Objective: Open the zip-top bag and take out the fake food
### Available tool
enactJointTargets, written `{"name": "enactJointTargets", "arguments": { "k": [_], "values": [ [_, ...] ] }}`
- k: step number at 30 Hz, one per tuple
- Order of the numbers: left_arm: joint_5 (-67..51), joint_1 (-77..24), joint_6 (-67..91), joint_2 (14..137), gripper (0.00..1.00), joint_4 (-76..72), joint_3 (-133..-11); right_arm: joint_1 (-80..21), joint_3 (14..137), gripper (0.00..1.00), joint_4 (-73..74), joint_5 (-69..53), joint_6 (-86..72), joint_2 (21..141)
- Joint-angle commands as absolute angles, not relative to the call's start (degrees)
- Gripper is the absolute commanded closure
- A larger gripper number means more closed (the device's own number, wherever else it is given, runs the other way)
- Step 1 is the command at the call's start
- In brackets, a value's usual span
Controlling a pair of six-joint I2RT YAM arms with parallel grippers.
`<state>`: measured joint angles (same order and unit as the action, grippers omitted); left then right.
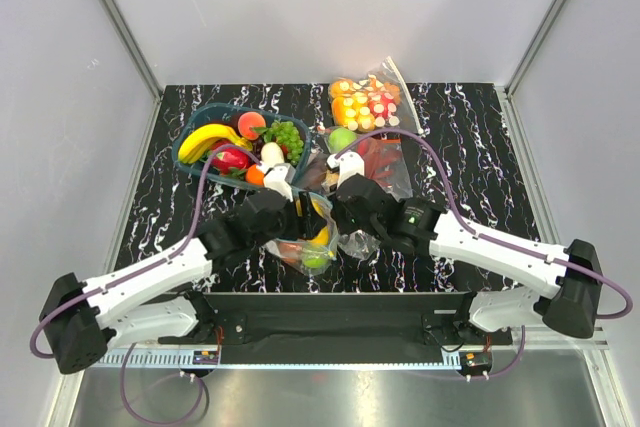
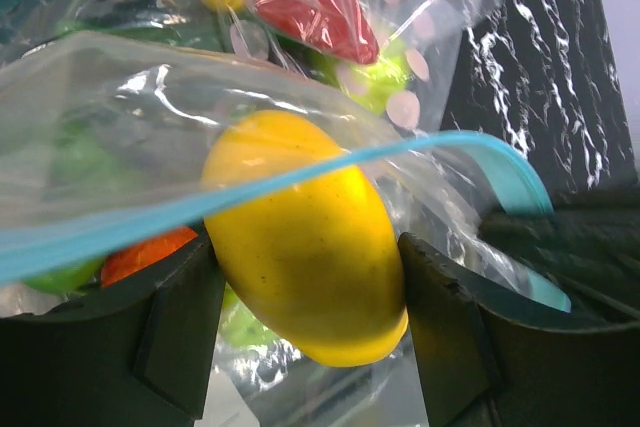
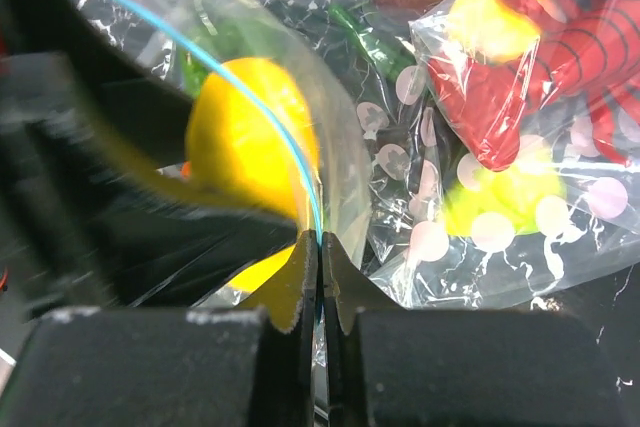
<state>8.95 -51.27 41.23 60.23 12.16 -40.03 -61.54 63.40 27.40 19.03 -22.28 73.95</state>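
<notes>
The zip-top bag lies between my two arms at the table's near middle, its mouth held apart. The teal zipper strip runs across in front of a yellow fake fruit. My left gripper reaches into the bag, and both fingers press on that yellow fruit. An orange piece and a green fruit lie deeper in the bag. My right gripper is shut on the bag's edge at the teal strip, beside the yellow fruit.
A teal basket at the back left holds a banana, a peach and green grapes. A larger clear bag with a red toy lobster lies just behind the right gripper. A small bag of orange and red-white pieces sits at the back.
</notes>
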Motion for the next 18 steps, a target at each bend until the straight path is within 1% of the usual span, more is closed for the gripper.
{"name": "enactJointTargets", "arguments": {
  "k": [1,7,11,18],
  "values": [
    [6.2,-51.3,39.6,55.5,0.62,14.1,-42.2,-61.6,66.1,0.96,28.4,21.8,-23.6,74.9],
    [9.8,-51.2,39.4,49.1,0.62,12.6,-41.7,-61.6,65.0,0.96,27.6,18.8,-24.5,74.2],
    [10.1,-51.2,36.9,49.9,0.62,14.4,-45.0,-61.5,63.5,0.96,27.2,17.0,-25.5,72.8],
    [10.6,-51.1,35.4,49.6,0.62,9.1,-46.8,-61.5,61.5,0.96,25.1,13.5,-27.6,72.5]
  ]
}}
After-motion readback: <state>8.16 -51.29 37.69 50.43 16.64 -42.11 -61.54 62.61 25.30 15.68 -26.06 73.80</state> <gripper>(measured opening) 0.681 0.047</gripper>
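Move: The left hand already grips the yellow fruit in the bag's mouth; the basket it is bound for lies about 15 cm ahead, 16 cm to the left and 9 cm lower. Nearby, the green fruit in the bag's bottom is roughly 9 cm back, straight in line sideways and 12 cm below, and the bag of red toys is 13 cm ahead and 13 cm right, 12 cm below. From the right hand, pinching the rim, the yellow fruit is 4 cm left, level in reach, and 4 cm lower. The left hand keeps its grip on the yellow fruit and draws it up about 5 cm towards the blue zip rim, easing a little back and left mostly in the first half and tipping its fingers slightly upward, with the rise slowing later on. The right hand, shut on the rim throughout, holds the bag's mouth against this pull and drifts only about a centimetre left and back, rolling some 5 degrees. ##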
